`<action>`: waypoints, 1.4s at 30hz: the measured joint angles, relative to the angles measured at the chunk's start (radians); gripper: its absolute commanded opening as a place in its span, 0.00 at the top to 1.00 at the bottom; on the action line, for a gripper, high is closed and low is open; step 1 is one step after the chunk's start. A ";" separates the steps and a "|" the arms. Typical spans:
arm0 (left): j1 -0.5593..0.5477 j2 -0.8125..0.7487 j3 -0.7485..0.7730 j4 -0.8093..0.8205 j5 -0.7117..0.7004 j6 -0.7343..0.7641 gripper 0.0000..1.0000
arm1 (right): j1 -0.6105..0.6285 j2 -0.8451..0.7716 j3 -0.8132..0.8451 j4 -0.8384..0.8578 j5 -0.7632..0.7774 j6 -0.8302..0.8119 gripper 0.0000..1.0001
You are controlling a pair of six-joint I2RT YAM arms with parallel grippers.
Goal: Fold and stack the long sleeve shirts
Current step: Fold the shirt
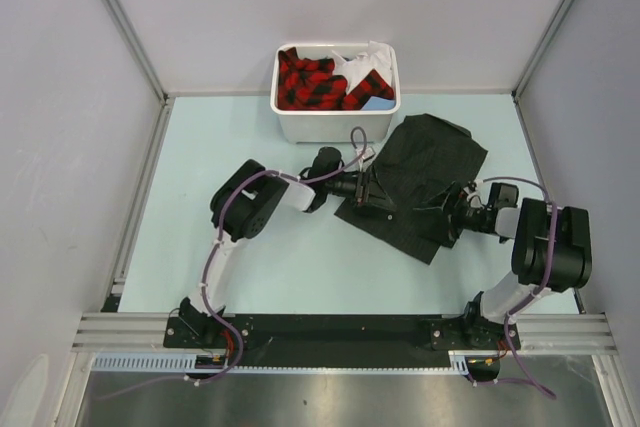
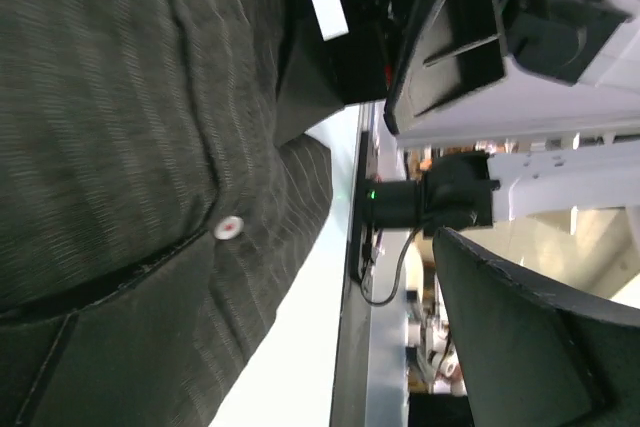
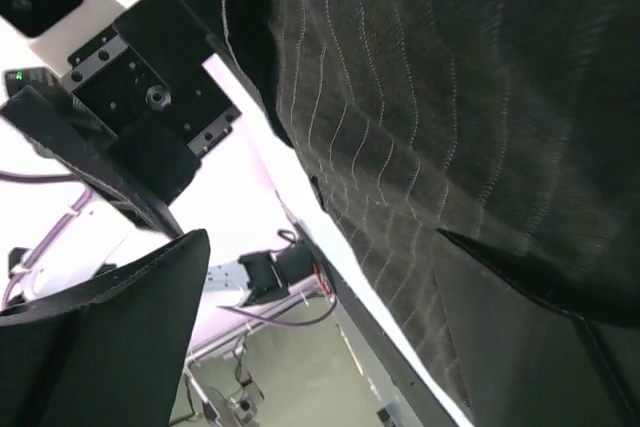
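Observation:
One of the long sleeve shirts, dark with fine pale pinstripes, lies partly folded on the pale table right of centre. Both grippers hover low over the shirt, facing each other. My left gripper is open at the shirt's left edge; in the left wrist view the striped cloth and a white button fill the left, one finger shows at lower right, and the gripper holds nothing. My right gripper is open at the right side. In its wrist view the gripper gapes beside the cloth.
A white bin stands at the back centre, holding red-and-black plaid garments and some white cloth. Metal frame rails edge the table on the left, and grey walls enclose the cell. The arm bases sit on a black bar at the near edge.

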 measured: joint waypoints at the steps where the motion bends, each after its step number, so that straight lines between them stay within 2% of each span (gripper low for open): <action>1: 0.015 0.002 0.001 0.013 -0.002 -0.019 0.01 | -0.015 0.003 0.009 -0.008 -0.001 -0.011 0.00; 7: 0.100 -0.004 -0.042 0.079 -0.011 -0.098 0.01 | -0.071 0.011 0.038 -0.104 -0.002 -0.078 0.01; 10: 0.159 -0.068 -0.092 -0.005 -0.009 -0.003 0.00 | -0.062 -0.019 0.048 -0.159 0.014 -0.117 0.02; 12: 0.192 -0.134 -0.093 -0.203 -0.024 0.192 0.00 | -0.040 -0.057 0.061 -0.205 0.040 -0.141 0.02; 15: 0.220 -0.320 -0.089 -0.552 -0.130 0.657 0.01 | 0.016 -0.140 0.108 -0.250 0.064 -0.158 0.05; 17: 0.192 -0.475 -0.100 -0.688 -0.207 1.010 0.01 | 0.069 -0.198 0.175 -0.262 0.087 -0.170 0.11; 19: 0.140 -0.602 -0.153 -0.717 -0.268 1.263 0.05 | 0.114 -0.216 0.246 -0.251 0.114 -0.186 0.15; 22: 0.016 -0.759 -0.304 -0.674 -0.352 1.607 0.16 | 0.179 -0.207 0.327 -0.226 0.164 -0.220 0.27; 23: -0.028 -0.774 -0.350 -0.654 -0.372 1.695 0.19 | 0.198 -0.192 0.345 -0.215 0.182 -0.231 0.34; 24: -0.063 -0.770 -0.388 -0.634 -0.395 1.770 0.24 | 0.209 -0.177 0.352 -0.207 0.193 -0.240 0.37; 26: -0.110 -0.729 -0.454 -0.594 -0.444 1.888 0.27 | 0.230 -0.134 0.361 -0.196 0.218 -0.264 0.43; 31: -0.176 -0.643 -0.578 -0.450 -0.545 2.075 0.36 | 0.235 -0.014 0.375 -0.182 0.267 -0.303 0.48; 37: -0.264 -0.569 -0.609 -0.233 -0.627 2.214 0.43 | 0.235 0.100 0.416 -0.161 0.288 -0.353 0.51; 42: -0.288 -0.492 -0.603 -0.097 -0.658 2.280 0.47 | 0.235 0.171 0.428 -0.151 0.296 -0.378 0.53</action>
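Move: The near edge of the folded shirt, just right of its left corner, is about 5 cm back and 5 cm left of my left hand and some 4 cm below; the left corner is about 13 cm to its left and 1 cm back. The shirt button is roughly 2 cm back, almost straight below. For my right hand, the shirt's upper half is about 10 cm ahead and 2 cm left, slightly below; the button is some 11 cm left, 1 cm back. My left hand sweeps left and forward over the shirt about 11 cm, lifts, rolls some 125 degrees about its pointing axis while coming back and down, then slides right until its fingers, closed to about half, straddle the near edge. My right hand shifts slightly right, lifts, arcs about 10 cm forward and comes down onto the upper half, also half closing. ##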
